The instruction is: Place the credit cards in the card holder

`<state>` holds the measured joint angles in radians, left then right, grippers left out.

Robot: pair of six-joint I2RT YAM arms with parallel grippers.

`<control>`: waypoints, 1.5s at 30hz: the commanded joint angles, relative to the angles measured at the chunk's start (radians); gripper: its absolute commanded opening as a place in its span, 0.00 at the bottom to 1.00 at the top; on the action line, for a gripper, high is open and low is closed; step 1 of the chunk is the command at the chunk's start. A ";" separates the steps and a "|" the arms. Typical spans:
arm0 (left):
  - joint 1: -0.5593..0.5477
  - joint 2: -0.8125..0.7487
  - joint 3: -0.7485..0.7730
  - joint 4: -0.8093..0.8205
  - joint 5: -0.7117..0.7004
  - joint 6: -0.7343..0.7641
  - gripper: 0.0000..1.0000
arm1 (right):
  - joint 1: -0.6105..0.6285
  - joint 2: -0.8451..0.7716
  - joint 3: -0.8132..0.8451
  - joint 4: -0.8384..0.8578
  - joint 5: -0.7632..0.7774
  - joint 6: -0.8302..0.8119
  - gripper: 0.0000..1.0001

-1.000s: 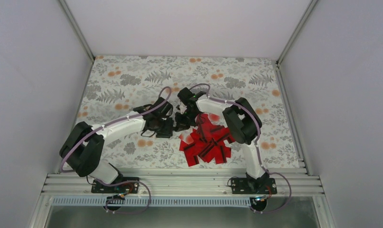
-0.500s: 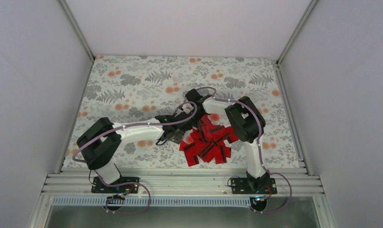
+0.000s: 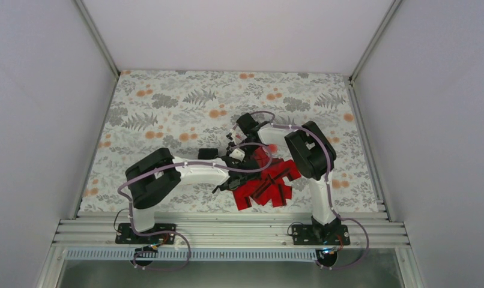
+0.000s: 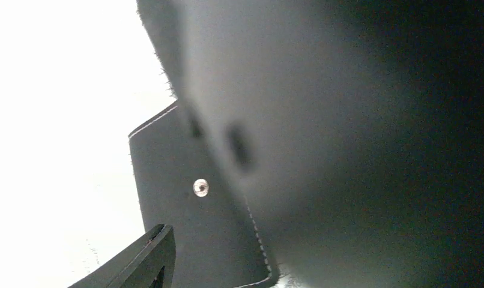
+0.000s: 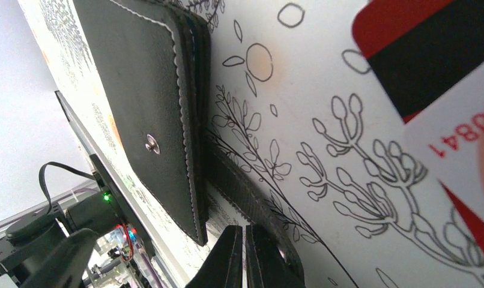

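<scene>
The credit cards (image 3: 265,181) lie in a loose red heap on the flowered cloth at the front right; one card corner (image 5: 420,54) shows in the right wrist view. The card holder (image 5: 143,114) lies closed and flat on the cloth, snap side up, left of the heap (image 3: 208,153). My right gripper (image 5: 244,255) is shut, its tips at the cloth beside the holder's loose strap (image 5: 251,198). My left gripper (image 3: 221,163) hangs over the holder (image 4: 191,216). Only one left finger (image 4: 146,258) shows, far off to the side; a dark blur hides the other.
The right arm's black elbow (image 3: 305,153) looms over the back of the card heap. The left arm's elbow (image 3: 151,183) sits near the front left. A metal rail (image 3: 227,231) runs along the near table edge; grey walls close the other sides.
The left arm's elbow has swung right and its forearm now stretches toward the card heap. Its gripper stays near the holder. The right gripper has stayed in place.
</scene>
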<state>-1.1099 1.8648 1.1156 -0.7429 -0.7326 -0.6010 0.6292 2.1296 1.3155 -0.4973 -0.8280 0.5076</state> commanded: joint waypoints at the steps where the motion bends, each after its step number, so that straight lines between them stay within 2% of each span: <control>1: 0.014 0.035 -0.049 -0.158 -0.059 -0.075 0.60 | -0.003 0.007 -0.040 -0.048 0.033 -0.012 0.04; 12: -0.011 0.051 -0.149 -0.127 -0.032 -0.108 0.60 | -0.005 0.000 -0.042 -0.062 0.040 -0.005 0.04; 18: -0.008 0.140 -0.122 -0.144 -0.050 -0.121 0.61 | -0.005 0.000 -0.047 -0.070 0.040 -0.003 0.04; 25: 0.010 0.181 -0.130 -0.176 0.015 -0.155 0.62 | -0.025 -0.015 -0.076 -0.076 0.045 -0.011 0.04; 31: -0.038 -0.017 -0.140 -0.149 0.026 -0.121 0.62 | -0.039 -0.032 -0.041 -0.098 0.021 -0.034 0.04; 36: -0.047 -0.250 -0.183 -0.129 -0.001 -0.177 0.63 | -0.040 -0.026 0.005 -0.119 0.020 -0.029 0.04; 39: -0.046 -0.305 -0.229 -0.063 0.026 -0.144 0.68 | -0.039 -0.021 0.008 -0.117 0.024 -0.020 0.04; 42: -0.039 -0.301 -0.256 0.034 0.086 -0.070 0.83 | -0.039 -0.018 0.007 -0.116 0.027 -0.011 0.04; 45: 0.001 -0.262 -0.252 0.071 0.164 -0.063 0.90 | -0.040 -0.018 0.007 -0.119 0.029 -0.006 0.04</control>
<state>-1.1469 1.5639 0.8734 -0.7635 -0.6750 -0.6998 0.5949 2.1212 1.3117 -0.5667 -0.8398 0.4961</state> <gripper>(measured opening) 0.876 0.040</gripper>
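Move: The card holder's middle lies about 4 cm left of the left hand point, level with it front to back and some 2 cm below. A loose white card lies roughly 6 cm right and 5 cm back from that hand, and the middle of the red card pile some 16 cm right and 7 cm back. From the right hand, its closed fingertips already on the holder's strap, the holder's middle is about 6 cm left and 1 cm back. Ease the left gripper barely 2 cm left, then dip it about 1 cm beside the right gripper, coming slightly back right. Then draw it some 4 cm back and 4 cm left while lifting it clear, ending above and behind the holder's near edge, fingers spreading wider as it leaves. Keep the right fingers shut on the strap and, late on, slide them about 1.5 cm right. ##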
